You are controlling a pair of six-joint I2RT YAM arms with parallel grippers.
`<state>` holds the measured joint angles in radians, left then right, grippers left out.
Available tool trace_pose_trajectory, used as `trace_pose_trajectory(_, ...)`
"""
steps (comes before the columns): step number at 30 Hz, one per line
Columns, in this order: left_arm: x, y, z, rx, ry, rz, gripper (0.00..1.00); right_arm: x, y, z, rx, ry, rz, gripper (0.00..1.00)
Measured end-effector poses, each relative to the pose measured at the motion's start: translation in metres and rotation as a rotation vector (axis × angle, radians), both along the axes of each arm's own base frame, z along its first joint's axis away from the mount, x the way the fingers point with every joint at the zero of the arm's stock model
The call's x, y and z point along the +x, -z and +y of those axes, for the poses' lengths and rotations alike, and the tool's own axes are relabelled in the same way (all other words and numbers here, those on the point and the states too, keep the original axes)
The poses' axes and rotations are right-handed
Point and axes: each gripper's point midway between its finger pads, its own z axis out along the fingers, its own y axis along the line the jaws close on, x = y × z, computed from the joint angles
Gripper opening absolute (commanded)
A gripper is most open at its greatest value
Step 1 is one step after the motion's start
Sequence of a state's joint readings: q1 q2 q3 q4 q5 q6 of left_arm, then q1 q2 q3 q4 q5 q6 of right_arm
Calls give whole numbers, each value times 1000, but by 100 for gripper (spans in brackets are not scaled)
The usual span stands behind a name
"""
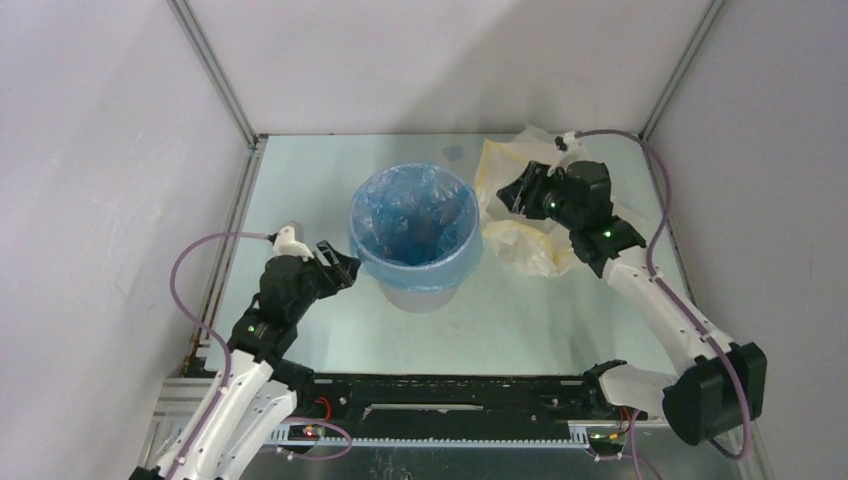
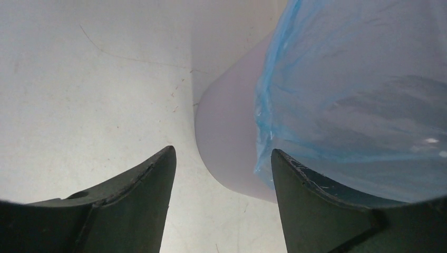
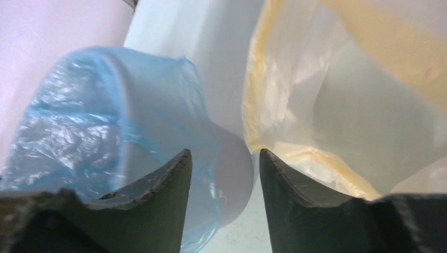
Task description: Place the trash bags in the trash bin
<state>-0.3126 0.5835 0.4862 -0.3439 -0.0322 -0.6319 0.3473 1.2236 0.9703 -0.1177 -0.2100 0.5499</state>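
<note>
The trash bin [image 1: 424,298] stands mid-table, lined with the blue trash bag [image 1: 412,215], whose edge is folded down over the rim. My left gripper [image 1: 347,267] is open beside the bin's left side, nothing between its fingers. In the left wrist view the left gripper [image 2: 221,158] faces the bin's wall [image 2: 226,137], with the blue bag's skirt [image 2: 358,95] hanging near the right finger. My right gripper [image 1: 507,195] is open to the right of the bin, over the pale yellow bag [image 1: 515,240]. The right wrist view shows the right gripper [image 3: 223,155] empty, between the blue bag [image 3: 79,116] and the yellow bag [image 3: 316,95].
The yellow bag lies crumpled from the back right corner down to mid-right. Enclosure walls and metal frame posts [image 1: 215,75] close in the table's left, back and right. A black rail [image 1: 450,395] runs along the near edge between the arm bases.
</note>
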Motion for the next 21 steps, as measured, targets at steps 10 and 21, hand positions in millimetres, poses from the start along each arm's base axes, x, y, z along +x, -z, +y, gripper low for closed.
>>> trace_pose_trajectory(10, -13, -19, 29, 24, -129, -57, 75, -50, -111, 56, -66, -189, -287, 0)
trace_pose_trajectory(21, -23, -52, 45, 52, -185, -110, 76, -67, -110, 154, -313, -438, -268, 0)
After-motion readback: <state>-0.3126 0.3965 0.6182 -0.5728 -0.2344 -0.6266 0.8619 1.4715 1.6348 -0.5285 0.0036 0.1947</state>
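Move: The lined trash bin's middle lies about 19 cm to the right hand's left, 4 cm nearer the base and roughly 11 cm lower, its rim near hand height. The loose pale trash bag lies some 13 cm ahead of the right hand, 11 cm to its right and about 20 cm below. From the left hand, the bin's middle is about 15 cm right, 6 cm ahead and 2 cm lower. Right hand shuts and arcs up and 15 cm left over the bin's mouth; left hand rises away leftward. ##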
